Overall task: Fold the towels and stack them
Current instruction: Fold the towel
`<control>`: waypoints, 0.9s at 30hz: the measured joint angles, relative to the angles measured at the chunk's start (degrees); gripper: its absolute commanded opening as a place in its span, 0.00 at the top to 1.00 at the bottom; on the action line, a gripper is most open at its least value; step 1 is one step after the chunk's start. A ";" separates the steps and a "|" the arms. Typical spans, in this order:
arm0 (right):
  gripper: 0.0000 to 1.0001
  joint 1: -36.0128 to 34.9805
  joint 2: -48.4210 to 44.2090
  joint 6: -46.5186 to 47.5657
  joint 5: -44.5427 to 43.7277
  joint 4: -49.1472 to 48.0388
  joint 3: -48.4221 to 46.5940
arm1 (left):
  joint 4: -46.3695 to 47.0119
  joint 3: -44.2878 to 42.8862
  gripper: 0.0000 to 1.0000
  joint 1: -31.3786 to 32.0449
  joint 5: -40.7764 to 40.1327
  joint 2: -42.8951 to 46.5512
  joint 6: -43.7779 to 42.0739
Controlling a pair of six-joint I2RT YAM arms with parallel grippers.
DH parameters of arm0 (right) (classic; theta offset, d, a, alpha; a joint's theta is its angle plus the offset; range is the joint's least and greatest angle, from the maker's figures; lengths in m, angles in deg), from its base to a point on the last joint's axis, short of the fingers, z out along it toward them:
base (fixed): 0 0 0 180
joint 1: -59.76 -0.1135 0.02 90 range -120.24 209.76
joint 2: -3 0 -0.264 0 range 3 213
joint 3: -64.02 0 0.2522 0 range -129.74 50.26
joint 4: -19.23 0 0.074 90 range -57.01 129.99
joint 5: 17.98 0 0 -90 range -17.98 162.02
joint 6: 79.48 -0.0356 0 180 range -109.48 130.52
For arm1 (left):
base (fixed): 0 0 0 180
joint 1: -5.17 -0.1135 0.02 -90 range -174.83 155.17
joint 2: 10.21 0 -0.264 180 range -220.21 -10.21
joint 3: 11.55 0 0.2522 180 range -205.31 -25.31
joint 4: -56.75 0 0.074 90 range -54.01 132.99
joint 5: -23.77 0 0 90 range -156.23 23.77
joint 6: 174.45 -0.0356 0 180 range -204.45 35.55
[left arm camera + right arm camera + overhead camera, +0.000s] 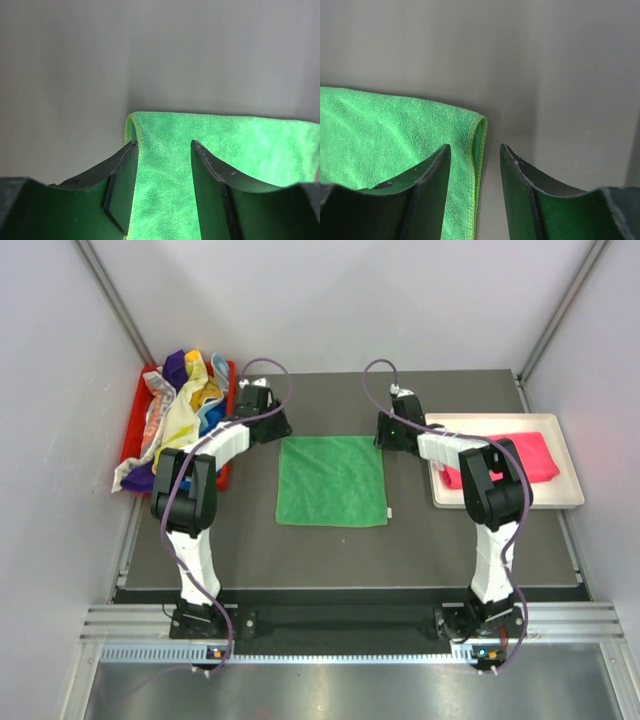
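A green towel [332,480] lies flat in the middle of the dark table, its far edge doubled over. My left gripper [272,426] hangs over its far left corner. In the left wrist view the left gripper [164,145] is open, and the green towel [225,145] shows in the gap untouched by the fingers. My right gripper [386,430] is at the far right corner. There the right gripper [475,147] is open too, with the folded hem of the green towel [380,125] lying loose between the fingers. A folded pink towel [505,455] lies on the white tray [500,502].
A red bin [135,430] at the far left holds a heap of mixed towels [180,405], some spilling over its near edge. The white tray sits at the right edge of the table. Grey walls close in the back and both sides.
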 measured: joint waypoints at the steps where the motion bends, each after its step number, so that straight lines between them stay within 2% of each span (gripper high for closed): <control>1: 0.61 0.00 0.55 0.00 0.00 0.22 -0.52 | 0.00 0.02 0.50 0.00 0.35 0.00 -0.09; 8: 0.76 0.07 1.88 -0.26 0.52 1.27 -3.10 | -0.46 1.81 0.58 0.02 1.81 0.13 0.22; 9: 0.78 0.09 1.92 -0.24 0.57 1.40 -3.32 | -0.61 2.47 0.63 0.02 1.86 0.33 0.39; 12: 0.86 0.11 2.16 -0.44 0.79 1.62 -3.89 | -1.16 4.72 0.68 0.15 2.10 1.40 1.18; 13: 0.88 0.11 2.21 -0.57 0.81 1.64 -4.04 | -1.18 5.38 0.73 0.20 2.16 1.81 1.62; 16: 0.92 0.11 2.25 -0.76 0.90 1.66 -4.48 | -1.20 7.80 0.80 0.46 2.38 3.65 2.47; 20: 0.95 0.22 2.34 -1.31 0.92 1.66 -4.87 | -1.16 8.98 0.85 1.16 2.34 4.85 3.39; 27: 0.96 1.01 2.62 -2.64 1.11 1.66 -5.20 | -1.66 9.88 0.98 2.58 0.61 4.79 4.92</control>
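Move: The folded green towel's far-left corner lies about 1 cm ahead of the left gripper, 2 cm to its left and 4 cm below; the laundry bin's middle is some 32 cm to that gripper's left and level with it. From the right gripper the towel's far-right corner is about 3 cm ahead, 1 cm right and 2 cm below. The towel's white tag is roughly 19 cm back and 3 cm right of the right gripper. Draw the left gripper back about 6 cm and down 3 cm from the far-left corner over the green towel, tipping it down slightly and shutting its half-open fingers on the way. Meanwhile ease the right gripper about 2 cm forward to the towel's far-right corner, rising slightly, and close its fingers there at the fold's edge. ##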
